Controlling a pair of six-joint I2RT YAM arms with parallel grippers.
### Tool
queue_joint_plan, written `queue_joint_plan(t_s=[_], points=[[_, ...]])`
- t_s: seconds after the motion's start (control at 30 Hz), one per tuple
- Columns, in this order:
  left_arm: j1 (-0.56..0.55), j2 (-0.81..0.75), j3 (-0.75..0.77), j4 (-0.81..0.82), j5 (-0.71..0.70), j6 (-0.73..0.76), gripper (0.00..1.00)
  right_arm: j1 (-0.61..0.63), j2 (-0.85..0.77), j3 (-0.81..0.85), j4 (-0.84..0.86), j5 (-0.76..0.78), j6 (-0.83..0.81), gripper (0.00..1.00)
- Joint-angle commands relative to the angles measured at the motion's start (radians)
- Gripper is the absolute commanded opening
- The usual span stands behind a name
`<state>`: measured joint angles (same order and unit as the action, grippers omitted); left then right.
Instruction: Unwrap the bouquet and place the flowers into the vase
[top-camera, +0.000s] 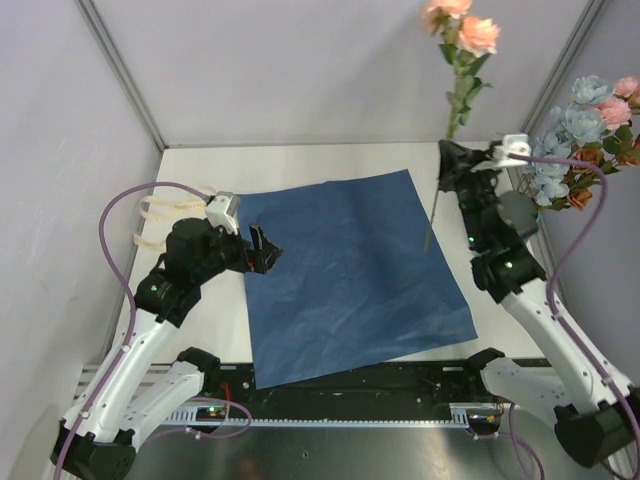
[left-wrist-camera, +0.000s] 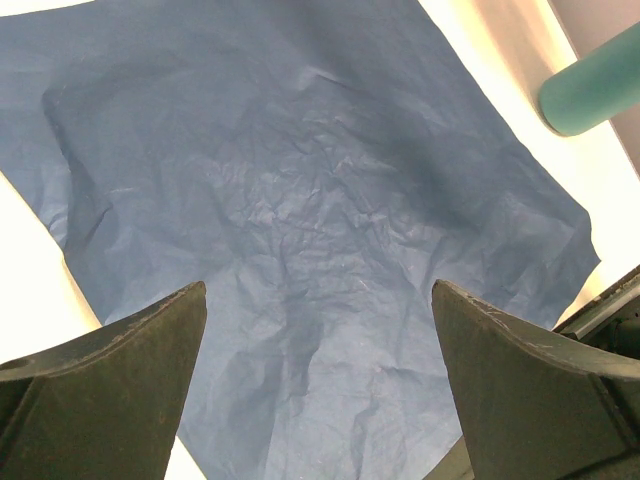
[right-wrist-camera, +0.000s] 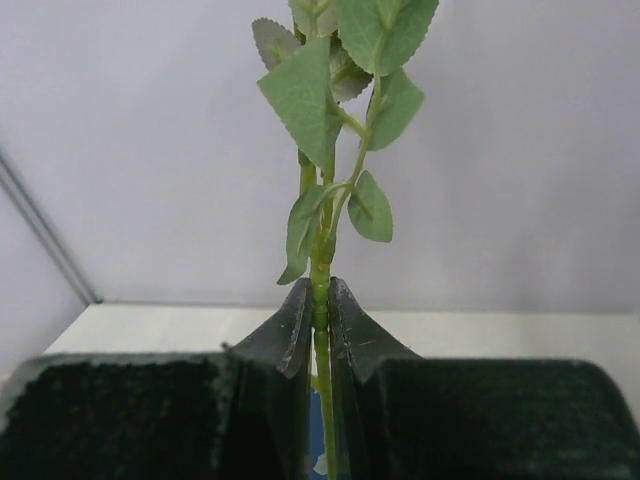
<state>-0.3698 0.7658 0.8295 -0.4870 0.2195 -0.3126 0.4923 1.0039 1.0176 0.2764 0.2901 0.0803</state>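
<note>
The bouquet's dark blue paper (top-camera: 350, 270) (left-wrist-camera: 300, 200) lies spread flat on the table, with no flowers on it. My right gripper (top-camera: 449, 163) (right-wrist-camera: 320, 290) is shut on the green stem (right-wrist-camera: 322, 380) of one flower. It holds the stem upright above the paper's far right corner, the peach-pink blooms (top-camera: 462, 25) high up and the leaves (right-wrist-camera: 330, 90) above the jaws. Other flowers (top-camera: 588, 135), pale blue, pink and orange, stand bunched at the far right. The teal vase (left-wrist-camera: 590, 85) shows only in the left wrist view. My left gripper (top-camera: 265, 250) (left-wrist-camera: 320, 290) hangs open over the paper's left edge.
A cream ribbon (top-camera: 165, 215) lies on the white table (top-camera: 300, 165) at the left, behind my left arm. Grey walls close in the back and both sides. The right arm's body stands in front of the bunched flowers' lower part.
</note>
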Motion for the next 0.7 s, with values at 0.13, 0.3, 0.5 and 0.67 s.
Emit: queue_joint_plan(t_s=[0.13,0.3,0.5,0.67], points=[[0.006,0.003,-0.003,0.011,0.003,0.018,0.99,-0.207,-0.194,-0.108,0.239,-0.284,-0.222,0.00],[0.006,-0.002,-0.003,0.010,-0.001,0.018,0.99,-0.367,-0.221,-0.183,0.411,-0.393,-0.265,0.00],[0.005,0.000,-0.003,0.010,-0.001,0.018,0.99,-0.609,-0.216,-0.237,0.533,-0.490,-0.115,0.00],[0.006,0.001,-0.003,0.011,-0.001,0.019,0.99,-0.753,-0.179,-0.303,0.664,-0.545,0.010,0.00]])
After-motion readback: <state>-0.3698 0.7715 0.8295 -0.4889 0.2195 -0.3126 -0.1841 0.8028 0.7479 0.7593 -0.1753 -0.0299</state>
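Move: The vase, where the peach flowers held in the right hand are to go, stands some 20 cm to the right and about 2 cm ahead of that hand, its middle roughly 29 cm below. The flowers already in it spread about 25 cm to the right and 3 cm ahead, near hand height; the blue wrapping lies 15 cm to the left, level fore-and-aft, 40 cm below. From the idle left hand the vase is about 52 cm to the right, 13 cm ahead and 10 cm lower. The right hand keeps its pinch on the peach flowers' stem and sweeps them about 16 cm to the right, off the wrapping's side and across to the vase, drawing back some 5 cm and rising about as much early on before travelling nearly level and sinking slightly. Meanwhile the wrist tips the fingers up by roughly 25 degrees, drops its left side and swings clockwise, so that the hand ends high above the vase, still a little to its left and on the robot's side of it, with the fingers shut on the stem. ##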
